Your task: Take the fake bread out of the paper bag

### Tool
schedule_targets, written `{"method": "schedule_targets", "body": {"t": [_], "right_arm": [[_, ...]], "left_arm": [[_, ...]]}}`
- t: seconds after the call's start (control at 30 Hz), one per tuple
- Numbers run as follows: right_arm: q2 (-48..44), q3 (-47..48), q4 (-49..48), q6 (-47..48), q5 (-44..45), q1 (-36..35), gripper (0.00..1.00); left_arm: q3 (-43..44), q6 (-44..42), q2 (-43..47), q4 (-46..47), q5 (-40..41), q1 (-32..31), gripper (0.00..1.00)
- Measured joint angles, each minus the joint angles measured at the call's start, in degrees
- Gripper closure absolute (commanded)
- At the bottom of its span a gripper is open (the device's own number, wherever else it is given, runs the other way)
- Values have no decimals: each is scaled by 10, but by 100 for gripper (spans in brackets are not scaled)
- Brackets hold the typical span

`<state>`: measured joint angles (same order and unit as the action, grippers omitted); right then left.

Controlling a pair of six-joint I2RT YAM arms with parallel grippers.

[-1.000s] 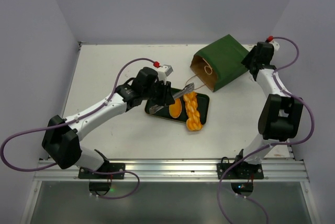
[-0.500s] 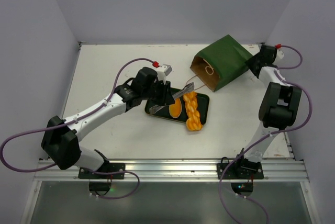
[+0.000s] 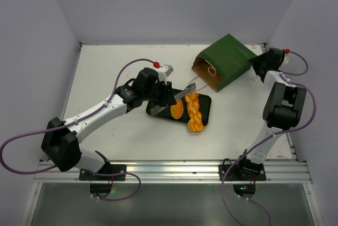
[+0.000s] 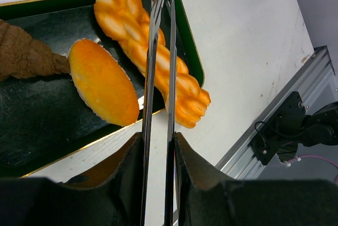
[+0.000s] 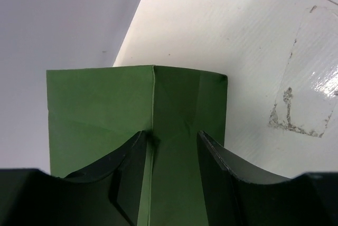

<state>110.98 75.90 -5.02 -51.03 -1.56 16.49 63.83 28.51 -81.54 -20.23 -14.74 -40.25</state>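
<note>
The dark green paper bag (image 3: 227,57) lies on its side at the back right, its brown mouth facing the tray; I see no bread inside it. Three pieces of fake bread lie on the black tray (image 4: 47,125): an orange braided loaf (image 4: 153,73), an orange oval roll (image 4: 100,81) and a dark brown piece (image 4: 24,54). My left gripper (image 4: 157,141) is shut on metal tongs (image 4: 158,52), whose blades reach over the loaf. My right gripper (image 5: 171,136) stands open at the bag's (image 5: 105,104) closed bottom end, and a folded edge of the bag shows between its jaws.
A thin string handle (image 3: 191,84) trails from the bag's mouth toward the tray. The side walls stand close to the table on the left and right. The metal base rail (image 3: 169,169) runs along the near edge.
My right wrist has swung right, toward the side wall, at the bag's bottom end. The bag, the tray and the left arm with the tongs have stayed put.
</note>
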Motion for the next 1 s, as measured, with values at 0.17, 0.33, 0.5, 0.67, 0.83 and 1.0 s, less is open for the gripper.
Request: {"method": "schedule_targets", "body": {"t": [0.17,0.33,0.5,0.67,0.83,1.0], "right_arm": [[2,0,-11,-18,-12,5,55],[22,12,-25,-28,-25,5,68],[37,20,-44,-38,-33,5,80],[42,20,-60,-49,-50,7,100],[42,-13,-121,-73,-77,14,100],[37,-58,-192,-85,-103,24,100]], "left_arm": [[0,0,0,0,0,0,69],[0,5,1,0,0,0,69],[0,9,1,0,0,0,69],[0,9,1,0,0,0,69],[-12,10,1,9,0,0,69],[-34,11,0,13,0,0,70]]}}
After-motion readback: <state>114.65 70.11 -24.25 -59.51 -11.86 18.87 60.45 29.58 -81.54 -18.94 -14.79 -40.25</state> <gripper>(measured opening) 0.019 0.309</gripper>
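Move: At the right hand, the green paper bag's closed end is just ahead of the open fingers, its folded seam showing between them; the bag's middle lies about 16 cm to the left, level in reach and some 5 cm lower. The twisted bread lies roughly 22 cm back and 31 cm left, the tray 21 cm back and 39 cm left, both about 11 cm lower. From the left hand the bag's middle is around 27 cm ahead, 25 cm right, 11 cm lower. Easing forward about 2.5 cm onto the bag's closed end, the right hand shuts its half-open fingers and pinches the folded green paper at the seam. Keeping it pinched, the hand then draws back about 1 cm while the wrist rolls its left side up and tips the fingers up, each some 10 degrees. The left hand, still holding the tongs over the tray, sinks about 2 cm at the end. ##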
